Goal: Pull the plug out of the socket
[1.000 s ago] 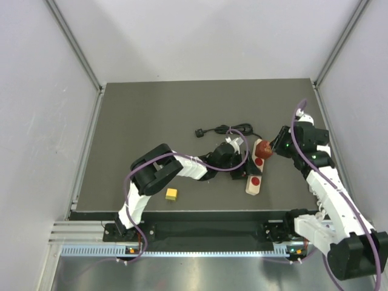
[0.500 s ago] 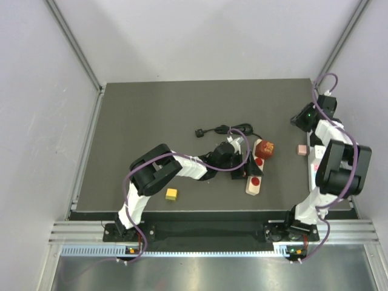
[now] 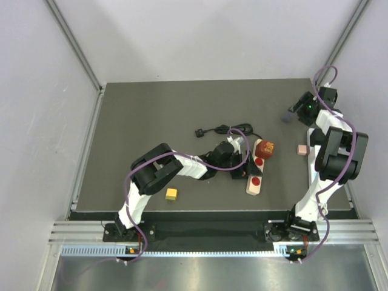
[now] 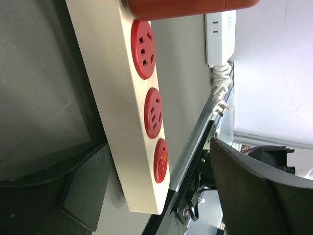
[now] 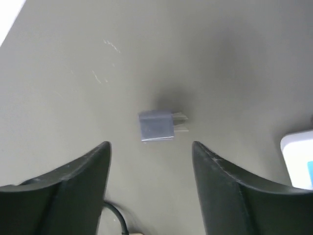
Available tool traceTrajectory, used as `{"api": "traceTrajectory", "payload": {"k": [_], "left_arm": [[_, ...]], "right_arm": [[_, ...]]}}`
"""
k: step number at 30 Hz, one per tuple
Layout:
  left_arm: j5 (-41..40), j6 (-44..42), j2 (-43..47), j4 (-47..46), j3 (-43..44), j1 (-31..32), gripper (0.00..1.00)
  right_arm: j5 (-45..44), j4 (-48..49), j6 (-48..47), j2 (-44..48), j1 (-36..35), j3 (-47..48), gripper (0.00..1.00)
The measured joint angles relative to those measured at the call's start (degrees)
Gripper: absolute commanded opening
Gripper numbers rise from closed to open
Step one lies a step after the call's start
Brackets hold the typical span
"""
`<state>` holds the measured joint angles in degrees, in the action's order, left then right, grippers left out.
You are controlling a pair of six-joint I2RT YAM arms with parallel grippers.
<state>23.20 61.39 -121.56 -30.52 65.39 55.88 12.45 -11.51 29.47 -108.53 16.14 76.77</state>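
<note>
The socket strip (image 3: 254, 173) is a cream bar with red round sockets (image 4: 152, 112), lying mid-table; a red-brown block (image 3: 264, 147) sits at its far end. My left gripper (image 3: 240, 159) is open, its dark fingers (image 4: 254, 191) on either side of the strip's (image 4: 122, 127) middle and the right one well clear of it. The small grey plug (image 3: 285, 117) is off the strip, near the far right corner. In the right wrist view it (image 5: 156, 126) shows two prongs, just beyond my open right gripper (image 5: 150, 147), touching neither finger.
A black cable (image 3: 224, 129) lies behind the strip. A pink block (image 3: 301, 149) is by the right arm and a yellow block (image 3: 171, 194) near the front edge. The right gripper (image 3: 303, 109) hangs close to the right wall.
The right arm swung from the strip to the far right corner. Its gripper was shut and now stands open, with the grey plug free in front of it. The left arm held still.
</note>
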Motion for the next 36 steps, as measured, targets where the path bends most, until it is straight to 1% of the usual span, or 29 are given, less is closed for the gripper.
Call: {"api": "traceTrajectory", "payload": {"k": [1, 2, 4, 6, 10, 14, 18, 21, 24, 30, 33, 36], "left_arm": [[0.11, 0.09, -0.13, -0.17, 0.00, -0.02, 0.79], [0.28, 0.33, -0.39, -0.50, 0.00, -0.04, 0.77], [0.74, 0.81, -1.09, -1.44, 0.02, -0.07, 0.75], [1.09, 1.14, -1.51, -2.16, 0.02, -0.11, 0.74], [1.44, 1.55, -1.81, -2.91, 0.02, -0.11, 0.74], [1.51, 1.73, -1.97, -3.04, 0.02, -0.11, 0.73], [2.05, 2.01, -2.54, -4.26, 0.02, -0.13, 0.70], [2.14, 2.29, -2.78, -4.98, -0.26, -0.17, 0.66], [2.32, 2.47, -2.89, -5.68, -0.76, -0.28, 0.65], [2.69, 3.30, -3.50, -7.08, -1.20, -0.46, 0.61], [2.95, 4.00, -3.93, -8.22, -1.40, -0.52, 0.60], [3.15, 4.57, -4.28, -8.87, -1.44, -0.57, 0.58]], "right_arm": [[-0.22, -0.13, -0.11, 0.00, 0.00, 0.61, 0.72], [-0.48, -0.39, -0.46, 0.00, 0.00, 1.03, 0.75], [-1.57, -1.60, -1.05, -0.02, -0.07, 1.49, 0.80], [-3.45, -3.23, -1.88, -0.02, -0.55, 1.77, 0.85], [-10.10, -8.13, -3.82, 0.70, -2.16, 1.79, 0.86], [-16.20, -13.75, -4.68, 4.55, -5.66, 1.68, 0.85], [-21.49, -17.09, -5.31, 11.52, -13.25, 0.76, 0.87], [-22.05, -17.88, -5.20, 17.75, -20.24, -3.04, 0.88], [-20.26, -18.25, -4.90, 22.91, -24.41, -8.90, 0.88], [-18.05, -18.40, -5.99, 31.45, -25.64, -23.76, 0.90], [-17.22, -18.51, -7.10, 34.84, -25.68, -27.43, 0.91], [-16.37, -17.33, -8.15, 36.50, -25.66, -28.70, 0.91]]}}
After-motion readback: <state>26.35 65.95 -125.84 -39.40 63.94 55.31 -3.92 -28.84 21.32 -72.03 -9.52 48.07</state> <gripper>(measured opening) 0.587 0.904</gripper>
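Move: The red-brown plug on the socket strip lies about 17 cm back from the right hand, 16 cm to its left and some 5 cm lower. The pink block is roughly 14 cm back and 1 cm right of this hand; the coiled cable sits about 10 cm farther out than the plug and 10 cm to its left. For the left hand, the strip's middle is about 1 cm ahead and 2 cm right, the plug roughly 9 cm ahead and 5 cm right. With the small grey plug already out of its fingers, the right hand opens the rest of the way and travels back about 19 cm and left some 13 cm to the red-brown plug, arcing up about 6 cm and sinking again to its starting height, while it turns counter-clockwise about 20 degrees and rolls left side down. Meanwhile the left hand, straddling the bare near half of the strip, closes partway around it and sinks about 1 cm, one finger close against the strip's side. ##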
